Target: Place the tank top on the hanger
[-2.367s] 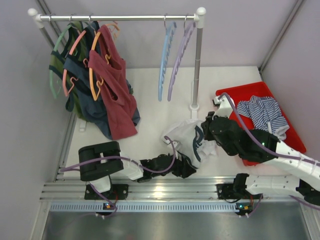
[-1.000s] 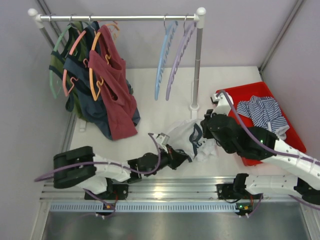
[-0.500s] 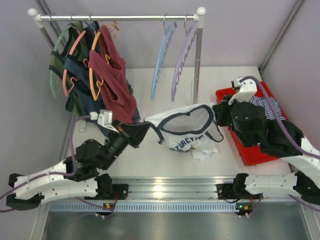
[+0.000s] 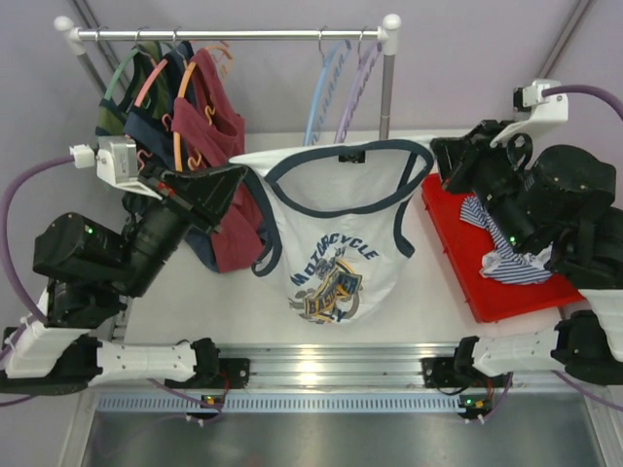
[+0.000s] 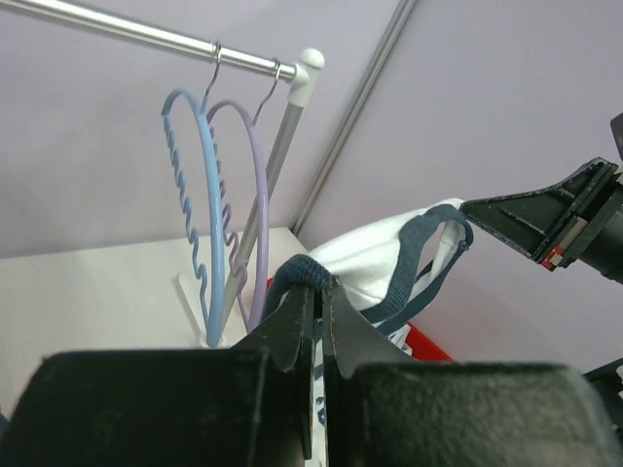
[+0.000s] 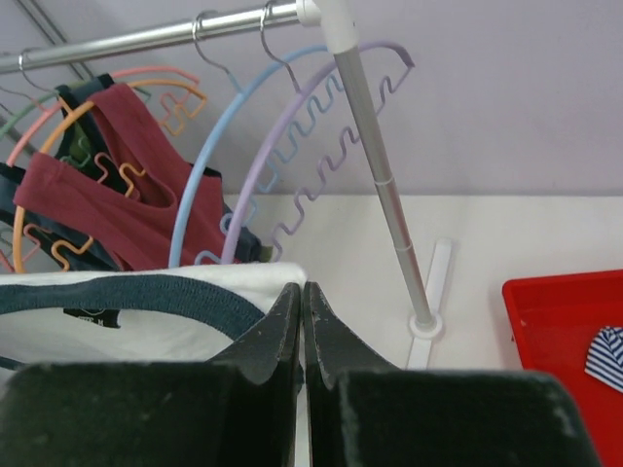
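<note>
The white tank top (image 4: pixel 336 224) with navy trim and a blue-yellow chest graphic hangs spread in the air between my two grippers, front facing the camera. My left gripper (image 4: pixel 237 173) is shut on its left shoulder strap (image 5: pixel 302 270). My right gripper (image 4: pixel 435 156) is shut on its right shoulder (image 6: pixel 243 282). The light-blue hanger (image 4: pixel 324 86) hangs on the rail just behind the top's neckline, beside a lilac hanger (image 4: pixel 358 83). It also shows in the left wrist view (image 5: pixel 200 204) and the right wrist view (image 6: pixel 209 165).
The rail (image 4: pixel 234 35) stands on a white post (image 4: pixel 387 88). At its left hang a maroon tank top (image 4: pixel 219 146) on an orange hanger and darker garments. A red tray (image 4: pixel 467 263) at right holds a blue-white striped garment (image 4: pixel 511 255).
Both arms have risen and spread apart, lifting the tank top off the table. It now hangs open just in front of the blue hanger.
</note>
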Robot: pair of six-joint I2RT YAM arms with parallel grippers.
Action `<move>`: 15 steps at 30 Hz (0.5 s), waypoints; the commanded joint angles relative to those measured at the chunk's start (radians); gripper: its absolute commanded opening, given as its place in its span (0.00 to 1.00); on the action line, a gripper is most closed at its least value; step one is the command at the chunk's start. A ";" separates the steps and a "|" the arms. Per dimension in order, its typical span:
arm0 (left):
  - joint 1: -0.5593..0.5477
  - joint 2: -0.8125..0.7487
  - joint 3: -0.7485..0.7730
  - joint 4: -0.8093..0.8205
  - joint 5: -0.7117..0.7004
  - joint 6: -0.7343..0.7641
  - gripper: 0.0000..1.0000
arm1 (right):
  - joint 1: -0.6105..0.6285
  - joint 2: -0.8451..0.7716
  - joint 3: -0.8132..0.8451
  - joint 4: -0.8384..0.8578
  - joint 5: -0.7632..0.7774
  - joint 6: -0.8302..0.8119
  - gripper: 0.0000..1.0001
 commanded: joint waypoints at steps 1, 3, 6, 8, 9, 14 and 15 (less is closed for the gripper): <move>-0.003 0.053 0.110 -0.114 -0.010 0.063 0.00 | -0.014 0.035 0.077 0.043 0.026 -0.070 0.00; -0.003 0.056 0.080 -0.151 -0.023 0.010 0.00 | -0.014 0.032 0.053 -0.003 0.023 -0.040 0.00; -0.001 0.012 -0.081 -0.197 -0.001 -0.105 0.00 | -0.014 -0.045 -0.117 -0.054 0.009 0.091 0.00; -0.003 -0.055 -0.191 -0.205 0.020 -0.180 0.00 | -0.014 -0.111 -0.331 -0.071 -0.032 0.209 0.00; -0.003 -0.082 -0.312 -0.205 0.042 -0.260 0.00 | -0.014 -0.181 -0.407 -0.077 -0.044 0.252 0.00; -0.001 -0.253 -0.675 -0.168 0.074 -0.469 0.00 | -0.021 -0.315 -0.871 -0.077 -0.156 0.496 0.00; -0.003 -0.278 -0.765 -0.158 0.079 -0.511 0.00 | -0.033 -0.327 -0.921 -0.059 -0.179 0.514 0.00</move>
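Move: Both hands hold the tank top by its shoulders, and the bare table patch midway between them lies about 55 cm below: some 14 cm to the left hand's right, and roughly 14 cm left and 5 cm back of the right hand. From the left hand, the maroon tank top hangs about 29 cm ahead and 14 cm left. From the right hand, the lilac hanger is about 33 cm ahead and 10 cm left, the red basket some 18 cm ahead and 32 cm right, near table level. From the top of the upswing, after barely another centimetre's rise, both arms reverse together and swing the tank top down towards the table, gathering speed and dropping nearly 25 cm, with the left hand also easing a few centimetres right towards the other. The fingers stay shut on the two shoulders while both wrists tip fingertips-down by some 20 degrees, the left hand also rolling left side up and the right hand, less, right side up. ##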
